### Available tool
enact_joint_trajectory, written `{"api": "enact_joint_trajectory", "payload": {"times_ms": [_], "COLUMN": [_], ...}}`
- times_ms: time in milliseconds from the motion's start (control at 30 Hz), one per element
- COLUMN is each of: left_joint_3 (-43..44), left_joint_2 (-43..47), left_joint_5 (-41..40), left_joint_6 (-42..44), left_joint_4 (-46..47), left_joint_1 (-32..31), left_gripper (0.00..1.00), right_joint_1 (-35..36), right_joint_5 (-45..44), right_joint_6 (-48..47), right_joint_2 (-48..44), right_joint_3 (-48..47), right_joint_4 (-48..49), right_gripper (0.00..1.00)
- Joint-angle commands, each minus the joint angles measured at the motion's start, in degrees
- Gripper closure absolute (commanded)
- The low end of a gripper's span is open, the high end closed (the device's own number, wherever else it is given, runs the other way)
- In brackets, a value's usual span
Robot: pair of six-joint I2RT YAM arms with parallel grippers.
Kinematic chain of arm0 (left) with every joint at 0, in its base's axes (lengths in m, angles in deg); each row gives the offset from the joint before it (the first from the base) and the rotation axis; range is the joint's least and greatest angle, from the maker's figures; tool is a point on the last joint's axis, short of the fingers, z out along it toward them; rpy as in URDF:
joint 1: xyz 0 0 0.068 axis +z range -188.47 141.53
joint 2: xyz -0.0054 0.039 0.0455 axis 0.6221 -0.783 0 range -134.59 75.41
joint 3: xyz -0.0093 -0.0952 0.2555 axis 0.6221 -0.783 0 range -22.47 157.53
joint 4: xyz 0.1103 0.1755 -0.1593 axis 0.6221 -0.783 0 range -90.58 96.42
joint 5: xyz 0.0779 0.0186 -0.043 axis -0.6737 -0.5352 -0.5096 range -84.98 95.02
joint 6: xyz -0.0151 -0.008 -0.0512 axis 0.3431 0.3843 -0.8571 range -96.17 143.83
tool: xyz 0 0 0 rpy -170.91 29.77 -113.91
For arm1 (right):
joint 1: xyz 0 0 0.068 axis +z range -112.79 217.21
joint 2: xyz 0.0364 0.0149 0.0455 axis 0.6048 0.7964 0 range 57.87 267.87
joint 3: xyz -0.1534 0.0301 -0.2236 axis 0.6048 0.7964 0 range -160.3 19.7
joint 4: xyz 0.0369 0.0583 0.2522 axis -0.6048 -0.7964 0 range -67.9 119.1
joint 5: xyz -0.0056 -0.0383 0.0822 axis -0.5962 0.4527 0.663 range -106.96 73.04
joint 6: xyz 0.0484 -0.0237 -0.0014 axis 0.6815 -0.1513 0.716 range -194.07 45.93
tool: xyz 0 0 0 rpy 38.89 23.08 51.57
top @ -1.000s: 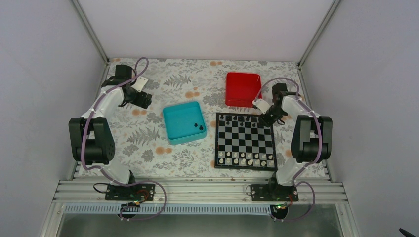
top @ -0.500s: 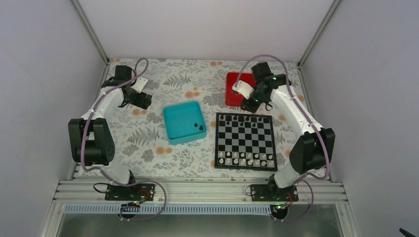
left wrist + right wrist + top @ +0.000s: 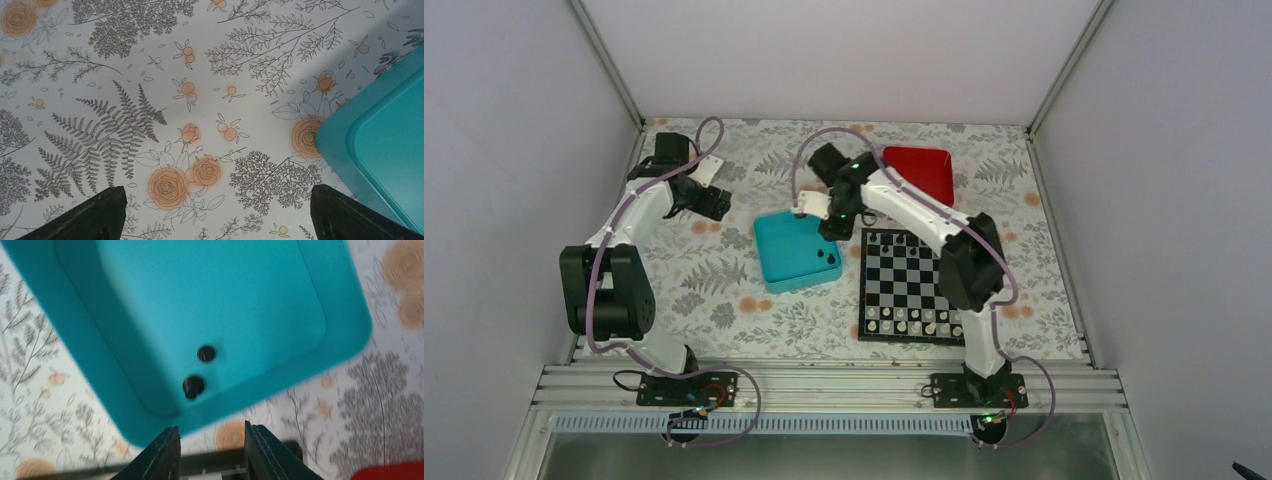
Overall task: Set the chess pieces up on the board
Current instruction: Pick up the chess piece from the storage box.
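Two black chess pieces (image 3: 206,353) (image 3: 193,386) lie in the near right corner of the teal tray (image 3: 150,315), also seen from above as chess pieces (image 3: 827,254). My right gripper (image 3: 212,442) hovers just outside that corner, open, with nothing between its fingers; from above, the right gripper (image 3: 830,230) sits at the tray's far right edge. The board (image 3: 919,290) holds several black pieces (image 3: 909,241) along its far row. My left gripper (image 3: 217,212) hangs wide open and empty over the flowered cloth; the top view shows the left gripper (image 3: 712,204) left of the tray.
A red tray (image 3: 921,170) stands behind the board. Pale pieces (image 3: 921,322) fill the board's near rows. The teal tray's corner (image 3: 380,145) shows at the right of the left wrist view. The right arm (image 3: 924,215) stretches over the board's far right corner.
The right arm swung left from the board's far right corner, past the red tray, to the teal tray, and its jaws spread wider. The left arm stayed still.
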Motion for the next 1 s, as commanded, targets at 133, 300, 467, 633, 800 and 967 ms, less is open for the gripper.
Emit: {"api": "enact_joint_trajectory", "payload": {"times_ms": [133,300,467,633,800,967], "left_joint_3": [-3.1,-3.7,-4.8,-6.4,-7.4,-7.9], "left_joint_2": [1.9,2.3,1.8,2.1,2.5,2.6], "left_joint_5": [1.0,1.4,1.6,1.8,1.9,1.8], "left_joint_6": [0.5,0.9,0.9,0.9,0.9,0.8], "left_joint_4": [3.5,4.2,5.4,6.0,6.2,6.3], "left_joint_1": [0.1,0.1,0.2,0.4,0.7,0.9], "left_gripper": [0.09,0.09,0.09,0.09,0.09,0.09], "right_joint_1": [5.9,6.5,6.5,6.4,6.1,5.9], "right_joint_5": [-5.3,-8.4,-11.2,-11.9,-10.9,-9.8], "right_joint_6": [1.1,-0.3,-0.6,-0.4,-0.5,-0.5], "right_joint_2": [10.8,15.1,16.9,17.2,17.4,18.0], "right_joint_3": [-9.2,-10.1,-10.6,-9.7,-8.0,-7.6], "right_joint_4": [2.4,1.8,1.8,1.9,0.7,0.6], "right_gripper": [0.64,0.63,0.60,0.59,0.60,0.63]}}
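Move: From the right hand, the farther-out of the two black chess pieces left in the teal storage box is about 3 cm to the left, level fore and aft, and 11 cm below. The second piece is 3 cm to the right of it and 2 cm nearer. The box's middle lies 9 cm left of the hand and 1 cm ahead, the chessboard's 22 cm right and 9 cm back. From the left hand, that piece is some 28 cm right, 8 cm back and 11 cm below. The right hand heads down into the teal box onto the farther-out black piece, swinging about 6 cm left as it starts to sink, then easing 2 cm back right, some 9 cm down in all. It straightens about 12 degrees to point nearly straight down, fingers staying part open around the piece's place, not closing. The left hand, empty, sinks about 3 cm and draws back slightly. ##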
